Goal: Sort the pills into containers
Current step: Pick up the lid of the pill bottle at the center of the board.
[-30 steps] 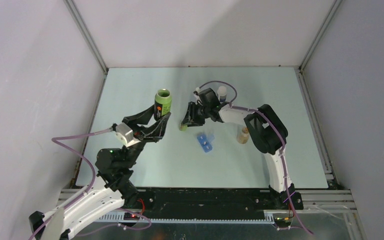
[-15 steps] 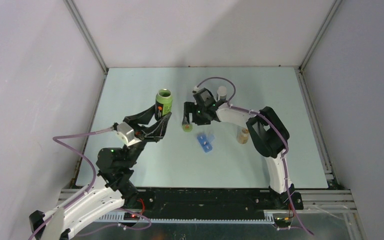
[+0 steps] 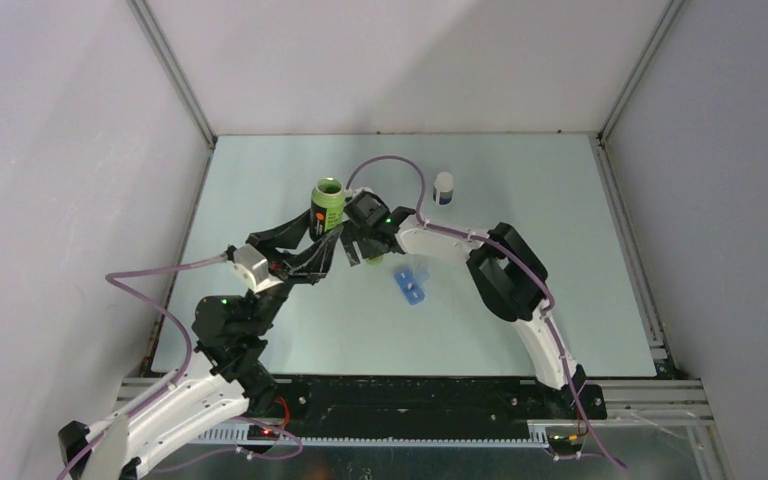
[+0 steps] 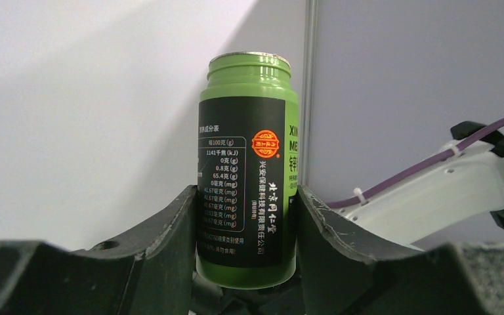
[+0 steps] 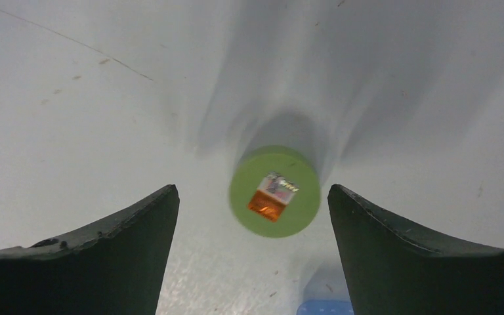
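Note:
My left gripper (image 4: 246,197) is shut on a green bottle (image 4: 249,170) with a black label, held upright with its mouth open and no cap. In the top view the bottle (image 3: 326,204) stands up from the left gripper (image 3: 324,233) at centre left. My right gripper (image 3: 356,244) hovers just right of it, open and empty. In the right wrist view a round green cap (image 5: 275,191) with a small sticker lies on the table below and between the spread fingers (image 5: 138,243). No loose pills show.
A blue pill organiser (image 3: 410,284) lies right of the right gripper; its corner (image 5: 328,307) shows at the bottom of the right wrist view. A small white bottle (image 3: 444,187) stands at the back. White walls enclose the pale table (image 3: 290,320).
The right gripper opened and let go of the green cap, which stays on the table. The right arm then turned its wrist over the cap. The left arm has not moved.

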Robot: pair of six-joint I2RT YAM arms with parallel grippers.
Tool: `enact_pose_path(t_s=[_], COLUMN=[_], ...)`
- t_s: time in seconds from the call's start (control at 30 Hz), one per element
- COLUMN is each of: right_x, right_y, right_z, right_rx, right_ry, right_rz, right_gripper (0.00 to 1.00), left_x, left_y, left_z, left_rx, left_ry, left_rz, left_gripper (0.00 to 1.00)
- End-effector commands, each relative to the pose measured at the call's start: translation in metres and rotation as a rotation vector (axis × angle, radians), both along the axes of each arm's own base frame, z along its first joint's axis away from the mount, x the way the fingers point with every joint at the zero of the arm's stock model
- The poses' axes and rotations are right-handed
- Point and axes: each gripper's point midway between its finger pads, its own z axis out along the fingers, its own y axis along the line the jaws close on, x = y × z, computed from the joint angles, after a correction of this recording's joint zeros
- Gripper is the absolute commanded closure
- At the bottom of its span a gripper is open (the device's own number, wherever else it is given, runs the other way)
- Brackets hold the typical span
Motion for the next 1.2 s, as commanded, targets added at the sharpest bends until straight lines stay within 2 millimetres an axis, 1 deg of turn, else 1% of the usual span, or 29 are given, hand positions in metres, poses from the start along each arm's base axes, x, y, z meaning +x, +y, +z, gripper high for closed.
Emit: enact_pose_path(t_s=[0.0, 0.23, 0.3, 0.33, 0.37, 0.4, 0.43, 0.47, 0.5, 0.53, 0.57, 0.6, 0.63, 0.67, 0.7, 0.73, 0.77, 0.8, 0.83, 0.87, 0.9, 0.93, 0.97, 1.0, 1.03, 1.07, 1.1, 1.13, 1.17], right_x=[0.009, 0.011, 0.011, 0.011, 0.010, 0.011, 0.010, 0.011, 0.011, 0.013, 0.015, 0.013, 0.018, 0.015, 0.020, 0.016, 0.021, 0.017, 0.020, 0.016, 0.018, 0.014, 0.013, 0.007, 0.005, 0.001, -0.008, -0.013, -0.021], right_y=[-0.012, -0.017, -0.017, -0.017, -0.017, -0.020, -0.017, -0.019, -0.017, -0.020, -0.022, -0.021, -0.026, -0.026, -0.032, -0.034, -0.042, -0.048, -0.061, -0.067, -0.082, -0.089, -0.103, -0.110, -0.123, -0.131, -0.135, -0.143, -0.145], right_z=[-0.010, -0.018, -0.017, -0.016, -0.014, -0.015, -0.010, -0.011, -0.003, -0.004, 0.005, 0.005, 0.018, 0.018, 0.034, 0.037, 0.055, 0.057, 0.070, 0.089, 0.090, 0.112, 0.113, 0.133, 0.133, 0.154, 0.157, 0.178, 0.183], right_rx=[-0.133, -0.151, -0.144, -0.137, -0.123, -0.119, -0.090, -0.074, -0.041, -0.028, 0.006, 0.033, 0.064, 0.094, 0.130, 0.160, 0.196, 0.210, 0.230, 0.264, 0.267, 0.304, 0.306, 0.334, 0.331, 0.365, 0.377, 0.414, 0.429], right_ry=[-0.051, -0.038, -0.034, -0.030, -0.020, -0.011, -0.004, 0.000, 0.002, 0.005, 0.009, 0.025, 0.018, 0.039, 0.027, 0.047, 0.031, 0.049, 0.039, 0.034, 0.042, 0.027, 0.031, 0.012, 0.020, -0.007, 0.007, -0.024, -0.022], right_rz=[-0.003, -0.057, -0.063, -0.068, -0.069, -0.077, -0.078, -0.083, -0.075, -0.081, -0.077, -0.065, -0.072, -0.058, -0.065, -0.051, -0.061, -0.061, -0.082, -0.082, -0.107, -0.104, -0.123, -0.118, -0.134, -0.131, -0.115, -0.107, -0.087], right_gripper=[0.14, 0.25, 0.31, 0.38, 0.41, 0.47, 0.50, 0.53, 0.54, 0.56, 0.57, 0.58, 0.59, 0.59, 0.59, 0.59, 0.60, 0.59, 0.59, 0.60, 0.59, 0.60, 0.59, 0.59, 0.59, 0.59, 0.59, 0.59, 0.59], left_x=[-0.008, -0.008, -0.007, -0.007, -0.007, -0.007, -0.006, -0.006, -0.006, -0.005, -0.005, -0.004, -0.004, -0.003, -0.002, -0.001, 0.000, 0.002, 0.003, 0.005, 0.006, 0.008, 0.008, 0.009, 0.011, 0.011, 0.011, 0.011, 0.012], left_y=[0.013, 0.012, 0.012, 0.012, 0.011, 0.011, 0.011, 0.011, 0.010, 0.010, 0.010, 0.009, 0.009, 0.008, 0.007, 0.005, 0.003, 0.001, -0.001, -0.004, -0.005, -0.009, -0.011, -0.016, -0.018, -0.023, -0.027, -0.033, -0.039], left_z=[0.031, 0.029, 0.028, 0.028, 0.027, 0.027, 0.027, 0.026, 0.025, 0.025, 0.024, 0.023, 0.022, 0.021, 0.020, 0.018, 0.016, 0.013, 0.011, 0.007, 0.005, 0.001, 0.000, -0.004, -0.006, -0.009, -0.012, -0.014, -0.019], left_rx=[-0.076, -0.073, -0.071, -0.071, -0.071, -0.070, -0.069, -0.068, -0.067, -0.066, -0.065, -0.063, -0.061, -0.058, -0.057, -0.052, -0.048, -0.044, -0.042, -0.034, -0.037, -0.026, -0.025, -0.015, -0.009, 0.006, 0.018, 0.036, 0.042], left_ry=[-0.065, -0.062, -0.061, -0.060, -0.059, -0.058, -0.057, -0.056, -0.054, -0.052, -0.050, -0.049, -0.047, -0.043, -0.041, -0.034, -0.031, -0.022, -0.021, -0.011, -0.009, -0.003, -0.004, 0.000, 0.003, 0.001, -0.003, -0.011, 0.006], left_rz=[0.015, 0.012, 0.012, 0.013, 0.013, 0.013, 0.013, 0.013, 0.013, 0.013, 0.014, 0.013, 0.013, 0.012, 0.012, 0.011, 0.007, 0.005, -0.001, -0.004, -0.009, -0.016, -0.024, -0.036, -0.040, -0.057, -0.071, -0.097, -0.120], left_gripper=[1.00, 1.00, 1.00, 1.00, 1.00, 1.00, 1.00, 1.00, 1.00, 1.00, 1.00, 1.00, 1.00, 1.00, 1.00, 1.00, 1.00, 1.00, 1.00, 1.00, 1.00, 1.00, 1.00, 1.00, 1.00, 1.00, 1.00, 1.00, 1.00])
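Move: The green bottle's lid lies flat on the board just under the right hand, about 2 cm to its right, level fore and aft, and some 3 cm below. The blue pill box lies about 6 cm back and 10 cm right of that hand, and the white bottle stands roughly 13 cm ahead and 17 cm right. From the left hand, which holds the open green bottle, the lid is about 14 cm ahead, 5 cm right and some 36 cm below. With its fingers wide open, the right hand sinks about 2 cm over the green lid while edging right, closes on the lid's rim so that it is pinched between the fingertips, then lifts it quickly some 16 cm, swinging about 12 cm right beyond the blue pill box and rolling some 25 degrees so its left side rises. Towards the end the left hand, still gripping the open green bottle, starts easing down, right and a little forward, a few centimetres in all. ##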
